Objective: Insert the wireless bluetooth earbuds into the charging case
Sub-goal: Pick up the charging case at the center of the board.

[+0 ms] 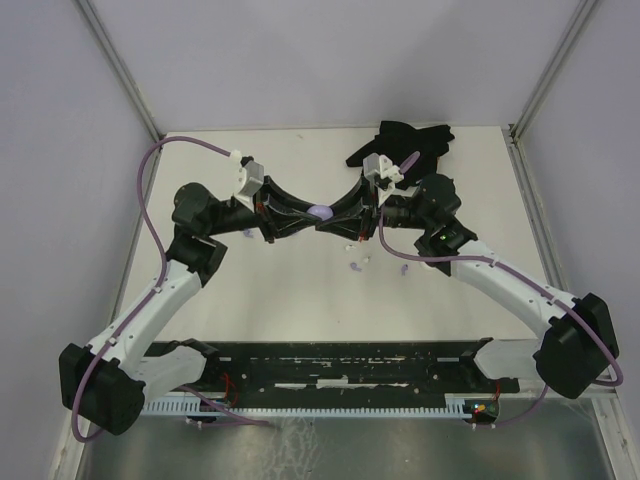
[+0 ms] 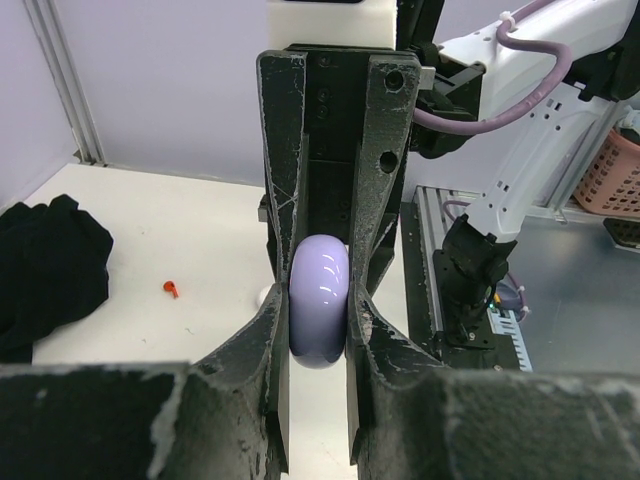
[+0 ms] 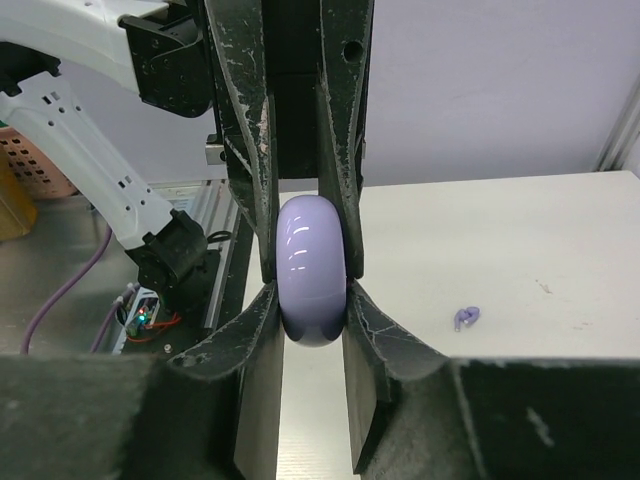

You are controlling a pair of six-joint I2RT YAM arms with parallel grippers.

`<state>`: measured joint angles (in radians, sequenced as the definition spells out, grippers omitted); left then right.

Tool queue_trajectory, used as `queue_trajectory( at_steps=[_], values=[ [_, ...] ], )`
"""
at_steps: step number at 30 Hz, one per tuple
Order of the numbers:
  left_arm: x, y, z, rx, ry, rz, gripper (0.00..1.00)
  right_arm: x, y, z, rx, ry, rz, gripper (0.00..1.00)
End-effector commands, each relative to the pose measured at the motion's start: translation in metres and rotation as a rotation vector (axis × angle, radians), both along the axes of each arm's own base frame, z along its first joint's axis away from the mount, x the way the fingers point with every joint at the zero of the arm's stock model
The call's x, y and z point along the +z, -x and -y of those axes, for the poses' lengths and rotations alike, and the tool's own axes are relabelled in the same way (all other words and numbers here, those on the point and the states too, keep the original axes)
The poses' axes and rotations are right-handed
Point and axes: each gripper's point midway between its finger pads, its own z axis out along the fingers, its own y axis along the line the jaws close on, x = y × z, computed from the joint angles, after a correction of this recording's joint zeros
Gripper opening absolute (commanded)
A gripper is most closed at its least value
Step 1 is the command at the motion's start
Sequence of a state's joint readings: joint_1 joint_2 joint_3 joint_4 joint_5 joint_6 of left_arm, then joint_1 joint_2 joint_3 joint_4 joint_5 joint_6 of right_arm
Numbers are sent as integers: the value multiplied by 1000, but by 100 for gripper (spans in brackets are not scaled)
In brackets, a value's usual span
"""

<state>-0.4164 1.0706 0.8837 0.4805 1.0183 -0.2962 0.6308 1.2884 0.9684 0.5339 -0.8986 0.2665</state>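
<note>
A lavender, rounded charging case (image 1: 322, 213) hangs above the middle of the table, closed, with both arms meeting at it. My left gripper (image 2: 318, 312) is shut on the case (image 2: 319, 300) from the left. My right gripper (image 3: 313, 305) grips the same case (image 3: 312, 270) from the right, its fingertips pressed against both sides. One lavender earbud (image 3: 466, 318) lies loose on the table, and at least three lavender buds (image 1: 355, 266) (image 1: 404, 268) show below the grippers in the top view. A red earbud (image 2: 171, 289) lies on the table off to one side.
A crumpled black cloth (image 1: 410, 140) lies at the back right of the white table. A small white piece (image 1: 366, 260) sits near the lavender buds. The black mounting rail (image 1: 330, 365) runs along the near edge. A pink basket (image 2: 612, 175) stands off the table.
</note>
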Motion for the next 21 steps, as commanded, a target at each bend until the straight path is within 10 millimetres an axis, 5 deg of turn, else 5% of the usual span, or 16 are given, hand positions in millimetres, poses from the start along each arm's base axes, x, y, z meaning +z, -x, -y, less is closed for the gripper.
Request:
queue_trajectory(
  at_steps=[1, 6, 12, 21],
  values=[
    [10, -2, 0, 21, 29, 29, 8, 23, 3, 0, 25, -49, 56, 20],
    [13, -3, -3, 53, 19, 36, 28, 17, 6, 0, 35, -36, 47, 5],
    [11, -5, -7, 94, -9, 25, 47, 16, 11, 2, 49, -30, 51, 2],
    [11, -18, -10, 170, -15, -13, 56, 12, 16, 3, 75, -14, 48, 2]
  ],
)
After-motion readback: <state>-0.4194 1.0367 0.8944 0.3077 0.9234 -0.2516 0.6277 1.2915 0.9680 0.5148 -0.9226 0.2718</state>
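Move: The purple charging case is already at both hands' fingertips, each hand point within about 1 cm of its middle, held some 30 cm above the table. Down on the board, counted from the left hand, the white earbuds lie about 8 cm ahead and 8 cm to the right, a purple earbud about 3 cm ahead and 8 cm right, and a second purple case about 13 cm ahead and 7 cm left. The left hand lets the purple case pass to the right hand: after a brief hold its fingers spread to roughly twice their gap while it eases about 1 cm down and 1 cm forward, turning some 5 degrees counter-clockwise, with one finger still close beside the case. The right hand keeps its pinch on the case and stays nearly in place, sinking only about half a centimetre. ##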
